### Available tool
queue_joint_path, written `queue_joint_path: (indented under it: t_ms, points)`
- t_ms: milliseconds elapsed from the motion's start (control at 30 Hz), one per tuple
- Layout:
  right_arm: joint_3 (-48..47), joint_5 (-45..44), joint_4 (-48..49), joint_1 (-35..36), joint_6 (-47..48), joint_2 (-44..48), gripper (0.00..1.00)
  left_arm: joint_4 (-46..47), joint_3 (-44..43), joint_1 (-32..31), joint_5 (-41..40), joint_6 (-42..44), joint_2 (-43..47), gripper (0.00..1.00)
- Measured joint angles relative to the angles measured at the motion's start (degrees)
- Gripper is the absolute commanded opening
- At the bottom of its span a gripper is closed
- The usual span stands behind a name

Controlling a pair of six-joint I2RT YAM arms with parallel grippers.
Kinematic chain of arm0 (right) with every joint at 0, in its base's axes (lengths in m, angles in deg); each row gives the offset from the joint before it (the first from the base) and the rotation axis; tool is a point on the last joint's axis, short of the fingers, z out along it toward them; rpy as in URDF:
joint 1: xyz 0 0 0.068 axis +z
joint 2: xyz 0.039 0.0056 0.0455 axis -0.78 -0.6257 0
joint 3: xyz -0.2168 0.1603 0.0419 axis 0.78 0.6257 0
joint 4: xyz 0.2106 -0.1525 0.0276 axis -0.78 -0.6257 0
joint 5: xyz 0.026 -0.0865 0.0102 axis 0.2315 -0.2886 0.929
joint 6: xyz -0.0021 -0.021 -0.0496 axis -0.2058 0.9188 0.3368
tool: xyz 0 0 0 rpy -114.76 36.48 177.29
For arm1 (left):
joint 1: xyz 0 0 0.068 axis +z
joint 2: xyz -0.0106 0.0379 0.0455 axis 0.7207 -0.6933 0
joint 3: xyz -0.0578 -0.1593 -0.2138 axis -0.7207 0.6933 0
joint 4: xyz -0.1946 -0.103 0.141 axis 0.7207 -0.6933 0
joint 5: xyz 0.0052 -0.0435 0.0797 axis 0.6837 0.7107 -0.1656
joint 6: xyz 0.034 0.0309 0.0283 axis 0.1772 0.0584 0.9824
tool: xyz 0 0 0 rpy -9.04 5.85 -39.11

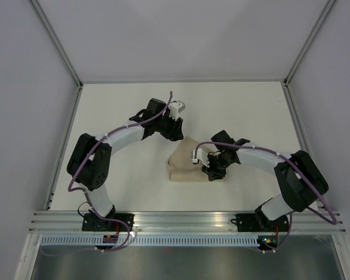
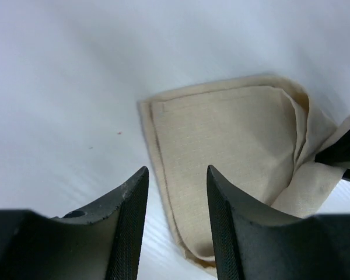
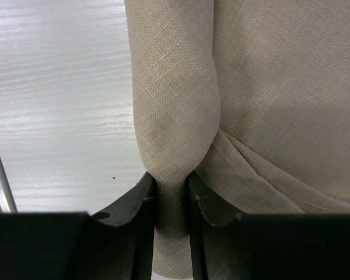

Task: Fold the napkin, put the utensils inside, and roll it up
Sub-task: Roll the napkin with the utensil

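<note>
The tan napkin (image 1: 184,163) lies folded in the middle of the white table, partly rolled along its near side. My right gripper (image 1: 213,172) is shut on a rolled edge of the napkin (image 3: 268,87), and the cloth is pinched between the jaws of this gripper (image 3: 170,181). My left gripper (image 1: 175,131) hovers just behind the napkin. In the left wrist view it (image 2: 176,175) stands open above the near edge of the napkin (image 2: 227,140), with nothing between its fingers. The utensils are out of view.
An aluminium rail (image 1: 186,221) runs along the near edge by the arm bases. Frame posts (image 1: 64,58) and grey walls enclose the table on the left, right and back. The right gripper's dark tip (image 2: 344,151) shows at the right edge of the left wrist view.
</note>
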Motion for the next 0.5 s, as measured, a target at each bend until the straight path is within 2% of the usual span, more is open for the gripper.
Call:
queue_joint_path:
  t_ms: [200, 333, 500]
  points:
    - [-14.1, 7.5, -14.7, -4.7, 2.2, -14.3, 0.14, 9.3, 7.9, -0.3, -7.7, -2.8, 13.7, 0.51]
    - [-22.6, 12.6, -24.7, -7.8, 3.6, -23.6, 0.14, 17.9, 16.2, -1.6, -11.5, -3.3, 23.6, 0.52]
    - [-31.7, 16.9, -35.6, -10.3, 4.0, -34.0, 0.15, 25.7, 25.6, -7.2, -17.9, -1.9, 30.1, 0.53]
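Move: The right hand already pinches the napkin's rolled near edge by its right part; the roll's left end lies about 16 cm to its left, level with it. The unrolled napkin, where the roll is going, centres roughly 7 cm ahead and 8 cm left. From the left hand, half open and empty, the unrolled napkin lies some 8 cm back, 6 cm right and 8 cm below, the roll's left end 15 cm back and 2 cm left. Keep the right gripper's pinch on the roll and turn it over low at the table: tuck the fingertips back towards the base by about 40 degrees while the hand itself creeps barely 1 cm forward over the napkin. Meanwhile lift the empty left gripper about 11 cm, still half open, tipping its fingers up, then draw it back a few centimetres. ##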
